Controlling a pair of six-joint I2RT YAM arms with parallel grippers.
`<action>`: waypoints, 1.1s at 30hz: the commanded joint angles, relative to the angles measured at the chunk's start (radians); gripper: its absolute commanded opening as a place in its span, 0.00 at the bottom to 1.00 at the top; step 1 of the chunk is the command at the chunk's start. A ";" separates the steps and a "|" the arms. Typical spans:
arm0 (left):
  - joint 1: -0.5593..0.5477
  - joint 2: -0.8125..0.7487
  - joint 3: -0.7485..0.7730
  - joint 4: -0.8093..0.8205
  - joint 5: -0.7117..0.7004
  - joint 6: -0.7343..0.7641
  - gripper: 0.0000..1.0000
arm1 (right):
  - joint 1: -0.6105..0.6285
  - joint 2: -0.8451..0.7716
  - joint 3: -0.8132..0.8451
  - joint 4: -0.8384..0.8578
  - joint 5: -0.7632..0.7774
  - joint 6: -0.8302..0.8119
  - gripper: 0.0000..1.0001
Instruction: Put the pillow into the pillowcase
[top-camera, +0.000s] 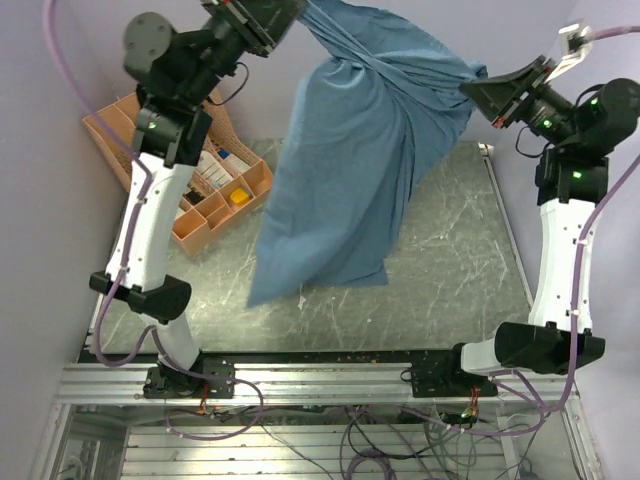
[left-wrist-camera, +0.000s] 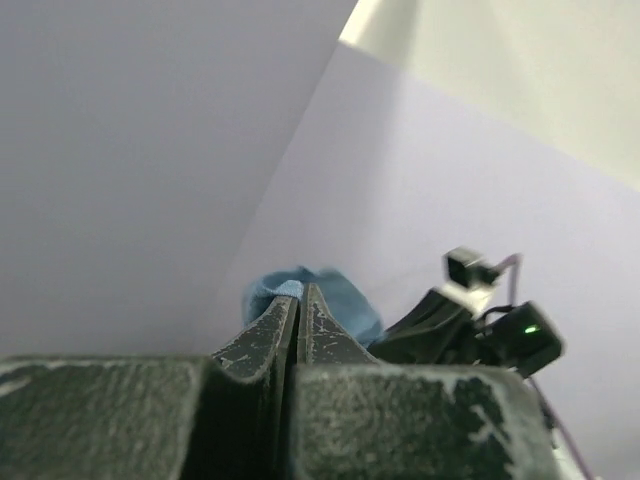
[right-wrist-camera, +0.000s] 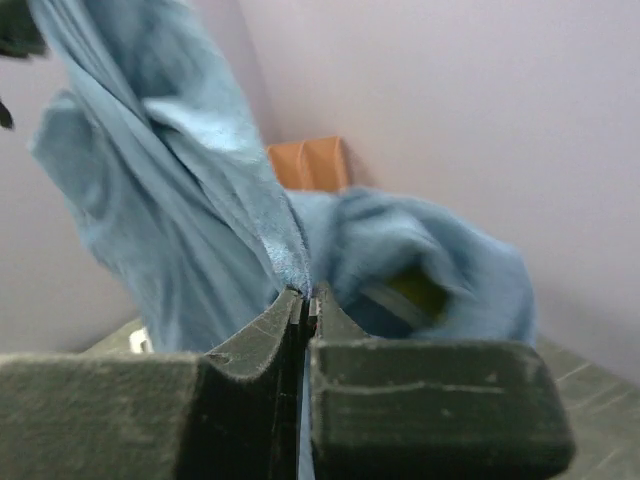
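Observation:
The blue pillowcase (top-camera: 350, 170) hangs bulging in the air over the table, held up by its top edge between both arms. My left gripper (top-camera: 285, 25) is shut on its upper left corner; the left wrist view shows the jaws (left-wrist-camera: 300, 290) pinched together with blue cloth (left-wrist-camera: 340, 300) at the tips. My right gripper (top-camera: 478, 85) is shut on the upper right corner, and blue fabric (right-wrist-camera: 200, 200) runs into its closed jaws (right-wrist-camera: 308, 295). Through a gap in the cloth a yellow patch of the pillow (right-wrist-camera: 420, 290) shows; the rest of the pillow is hidden inside the case.
An orange compartment tray (top-camera: 200, 200) with small items stands at the back left of the grey marbled table (top-camera: 450, 260). Lilac walls close in on the left, back and right. The case's lower end hangs near the table's middle.

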 joint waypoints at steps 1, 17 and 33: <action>0.046 -0.062 0.028 0.129 -0.099 0.000 0.07 | 0.048 -0.048 -0.113 0.059 -0.010 0.002 0.00; -0.029 0.160 0.103 0.303 -0.148 -0.161 0.07 | 0.178 -0.113 -0.040 -0.201 0.202 -0.224 0.00; -0.271 0.285 -0.078 0.100 -0.026 0.071 1.00 | -0.076 -0.272 -0.379 -0.186 0.716 -0.573 0.85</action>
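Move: Both hands hold the mouth of the pillowcase, which hangs with the pillow inside, its middle about 12 cm right of the left hand, 6 cm back and 28 below. From the right hand its middle is some 15 cm left, 5 back and 20 below. The right side of the table lies 31 cm right of the left hand and 60 below, and about 2 cm ahead of the right hand, 4 right and 50 below. After a jog left, both hands sweep some 20 cm right and 15 down, opening to release the pillowcase. ##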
